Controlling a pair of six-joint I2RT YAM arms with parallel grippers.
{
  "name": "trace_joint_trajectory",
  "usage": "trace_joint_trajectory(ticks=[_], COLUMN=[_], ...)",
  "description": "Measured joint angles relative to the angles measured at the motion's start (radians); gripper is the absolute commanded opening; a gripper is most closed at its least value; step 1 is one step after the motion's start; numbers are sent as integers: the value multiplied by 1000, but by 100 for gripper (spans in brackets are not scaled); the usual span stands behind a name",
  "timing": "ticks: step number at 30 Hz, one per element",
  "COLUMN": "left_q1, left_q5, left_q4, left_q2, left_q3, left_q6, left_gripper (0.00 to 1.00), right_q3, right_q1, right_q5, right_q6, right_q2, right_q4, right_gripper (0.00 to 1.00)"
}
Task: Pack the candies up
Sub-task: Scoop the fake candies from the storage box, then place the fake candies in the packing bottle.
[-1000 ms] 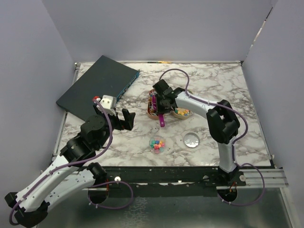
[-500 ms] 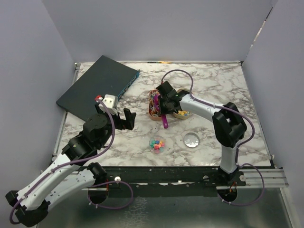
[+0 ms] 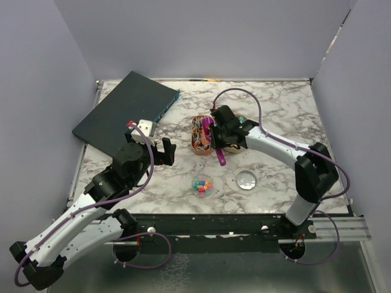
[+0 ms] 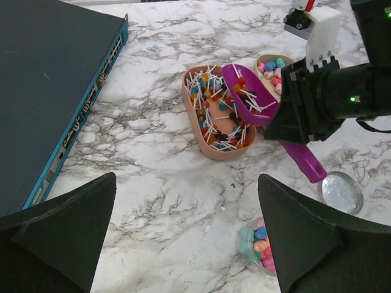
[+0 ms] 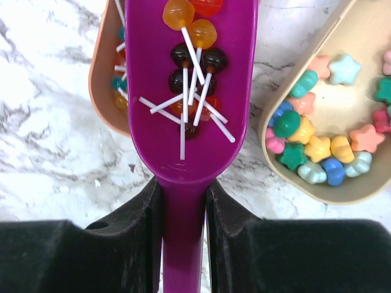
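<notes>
My right gripper (image 5: 183,207) is shut on the handle of a purple scoop (image 5: 189,91) that carries several lollipop candies (image 5: 194,46) with white sticks. In the top view the scoop (image 3: 212,135) hangs tilted over the right rim of a pink tray (image 3: 195,139) full of lollipops (image 4: 214,113). A beige bowl (image 5: 333,113) of star-shaped candies (image 5: 317,149) sits just right of the scoop. A small clear cup (image 3: 202,185) of coloured candies stands nearer. My left gripper (image 4: 187,183) is open above bare table, its right finger (image 4: 305,238) hiding part of the cup (image 4: 255,244).
A dark blue box (image 3: 125,113) lies at the back left. The cup's round clear lid (image 3: 246,179) lies flat to the cup's right. Grey walls close in the marble table (image 3: 293,110) on three sides.
The right arm has lifted the scoop out of the pink tray with lollipops in it and moved it slightly to the right. The left arm shifted slightly.
</notes>
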Motion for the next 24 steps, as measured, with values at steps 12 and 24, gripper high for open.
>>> trace_joint_trajectory(ticks=[12, 24], left_q1=[0, 0], left_q5=[29, 122], left_q4=[2, 2], left_q2=[31, 110], left_q3=[0, 8], left_q6=[-17, -50], left_gripper=[99, 99], right_q3=[-157, -278], right_q1=[10, 74], right_q5=[-177, -412], right_q6=[-324, -702], right_q2=[-236, -493], right_q4=[-10, -87], right_gripper=[1, 1])
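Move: The clear storage box, already partly filled with soft candies, lies about 13 cm back of the right hand, 5 cm to its left and 8 cm below. From that same hand the lollipop basket is some 9 cm ahead and 4 cm left, the star-candy basket 12 cm ahead and 9 cm right, and the lid 9 cm back and 12 cm right. From the left hand the storage box is about level, 10 cm to the right and 24 cm below. Keeping its pinch on the purple scoop loaded with lollipops, the right hand draws back about 12 cm from over the lollipop basket towards the storage box, rising some 6 cm, while the wrist swings the scoop roughly 50 degrees counter-clockwise, so that the blade turns from pointing mostly forward to pointing left, just beyond the box. The left hand, empty and wide open, eases about 3 cm right and nearly as much down towards the storage box, touching nothing. ##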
